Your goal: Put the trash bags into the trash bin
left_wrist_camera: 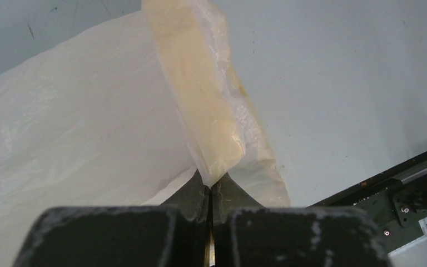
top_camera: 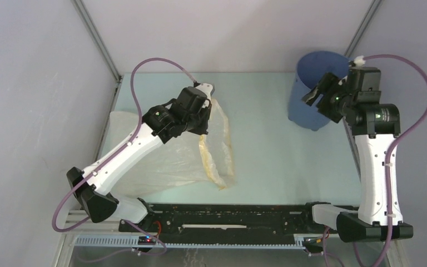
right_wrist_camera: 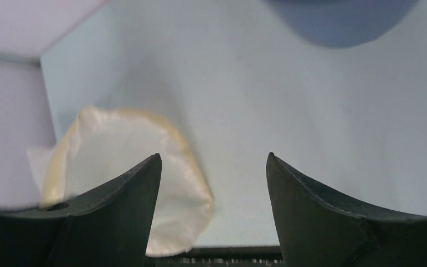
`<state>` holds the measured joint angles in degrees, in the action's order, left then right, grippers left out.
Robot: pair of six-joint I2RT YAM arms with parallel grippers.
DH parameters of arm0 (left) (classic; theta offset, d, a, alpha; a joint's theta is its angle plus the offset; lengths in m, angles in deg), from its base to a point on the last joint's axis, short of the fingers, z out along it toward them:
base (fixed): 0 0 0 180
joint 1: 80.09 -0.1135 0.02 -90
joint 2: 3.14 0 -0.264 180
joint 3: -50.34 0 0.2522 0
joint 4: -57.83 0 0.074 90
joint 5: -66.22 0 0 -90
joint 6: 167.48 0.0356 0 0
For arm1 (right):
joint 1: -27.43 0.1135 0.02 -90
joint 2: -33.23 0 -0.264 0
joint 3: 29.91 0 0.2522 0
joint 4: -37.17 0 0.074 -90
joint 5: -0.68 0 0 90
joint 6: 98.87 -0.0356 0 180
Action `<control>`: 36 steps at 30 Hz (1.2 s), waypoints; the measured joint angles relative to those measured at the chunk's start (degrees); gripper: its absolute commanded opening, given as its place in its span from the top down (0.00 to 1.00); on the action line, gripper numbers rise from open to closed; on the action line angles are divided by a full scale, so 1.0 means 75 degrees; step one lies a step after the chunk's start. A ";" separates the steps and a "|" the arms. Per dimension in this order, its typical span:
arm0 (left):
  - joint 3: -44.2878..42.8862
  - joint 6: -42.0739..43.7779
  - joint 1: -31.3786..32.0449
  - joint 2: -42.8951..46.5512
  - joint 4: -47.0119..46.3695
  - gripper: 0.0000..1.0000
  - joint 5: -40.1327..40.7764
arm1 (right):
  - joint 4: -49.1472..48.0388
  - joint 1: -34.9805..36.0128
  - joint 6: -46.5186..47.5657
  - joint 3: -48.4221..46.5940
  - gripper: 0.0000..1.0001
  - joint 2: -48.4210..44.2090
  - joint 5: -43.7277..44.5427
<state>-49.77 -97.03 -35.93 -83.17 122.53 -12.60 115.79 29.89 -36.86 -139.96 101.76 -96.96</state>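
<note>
The trash bag [top_camera: 167,156] lies spread on the left half of the table, thin and whitish, with a yellow rim [top_camera: 217,156] on its right side. My left gripper [top_camera: 203,129] is shut on the rim's far end; in the left wrist view the fingertips [left_wrist_camera: 211,186] pinch a yellowish fold [left_wrist_camera: 200,94] that rises off the sheet [left_wrist_camera: 78,128]. The blue trash bin [top_camera: 317,83] stands at the back right. My right gripper [top_camera: 318,94] hangs open and empty just in front of the bin. The right wrist view [right_wrist_camera: 213,156] shows the bag [right_wrist_camera: 117,144] far off and the bin's base [right_wrist_camera: 339,22].
A black rail [top_camera: 228,217] runs along the near table edge between the arm bases. Grey enclosure walls with metal corner posts [top_camera: 97,39] stand on the left, back and right. Bare table [top_camera: 267,144] lies between the bag and the bin.
</note>
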 measured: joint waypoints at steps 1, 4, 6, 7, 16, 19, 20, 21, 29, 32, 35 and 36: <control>0.0009 0.0006 -0.0003 0.0015 -0.0012 1.00 -0.0026 | 0.0047 -0.0181 -0.0082 -0.0143 0.22 0.0047 0.0256; 0.0050 0.0017 -0.0023 0.0114 -0.0087 1.00 -0.0082 | 0.0131 -0.0787 -0.0423 -0.0545 0.21 0.0242 0.0950; 0.0099 0.0070 -0.0050 0.0204 -0.0108 1.00 -0.0111 | 0.0128 -0.1227 -0.0688 -0.0729 0.21 0.0405 0.1276; 0.0146 0.0090 -0.0064 0.0265 -0.0125 1.00 -0.0117 | 0.0128 -0.1422 -0.0807 -0.0775 0.21 0.0493 0.1393; 0.0300 0.0644 -0.0306 0.0475 -0.0280 1.00 -0.0160 | 0.0204 -0.2288 -0.1469 -0.1594 0.23 0.2130 0.1798; 0.0300 0.0903 -0.0344 0.0475 -0.0335 1.00 -0.0236 | 0.0198 -0.2366 -0.1507 -0.1620 0.23 0.2620 0.1827; 0.0300 0.0985 -0.0350 0.0475 -0.0341 1.00 -0.0268 | 0.0204 -0.2381 -0.1518 -0.1626 0.23 0.2783 0.1862; 0.0300 0.1058 -0.0353 0.0475 -0.0347 1.00 -0.0303 | 0.0210 -0.2390 -0.1521 -0.1626 0.24 0.2920 0.1906; 0.0300 0.1413 -0.0408 0.0414 -0.0382 1.00 -0.0405 | 0.0178 -0.2428 -0.1460 -0.1626 0.37 0.3579 0.2192; 0.0300 0.1460 -0.0475 0.0370 -0.0379 1.00 -0.0411 | 0.0064 -0.2428 -0.1428 -0.1626 0.42 0.3815 0.2209; 0.0300 0.1469 -0.0571 0.0361 -0.0373 1.00 -0.0408 | -0.0055 -0.2425 -0.1413 -0.1556 0.53 0.3990 0.2168; 0.0297 0.1469 -0.0600 0.0361 -0.0373 1.00 -0.0408 | -0.0108 -0.2425 -0.1393 -0.1451 0.56 0.3990 0.2145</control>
<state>-47.54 -86.01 -40.43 -80.46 119.73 -15.66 114.98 11.70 -47.30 -150.85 131.68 -80.87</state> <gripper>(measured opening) 0.008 0.523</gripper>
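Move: Ahead and to the right of the empty, open right hand, the near right rim of the trash bin is about 11 cm farther out, 17 cm right and 11 cm lower. The bin's middle is some 19 cm ahead, 14 cm right and 23 cm below that hand; the trash bag's mouth is roughly 27 cm left, 9 cm back and 20 cm down. From the left hand, still pinching the bag, the bin's middle is around 21 cm ahead, 44 cm right and 13 cm below. Swinging to its right by about 17 cm and forward 11, the right hand turns clockwise some 35 degrees, then sinks onto the bin's near right rim, tipping its fingers farther down. The fingers close partway around the wall, one inside and one outside. The left hand keeps its pinch on the bag's mouth, drifting slightly left. ##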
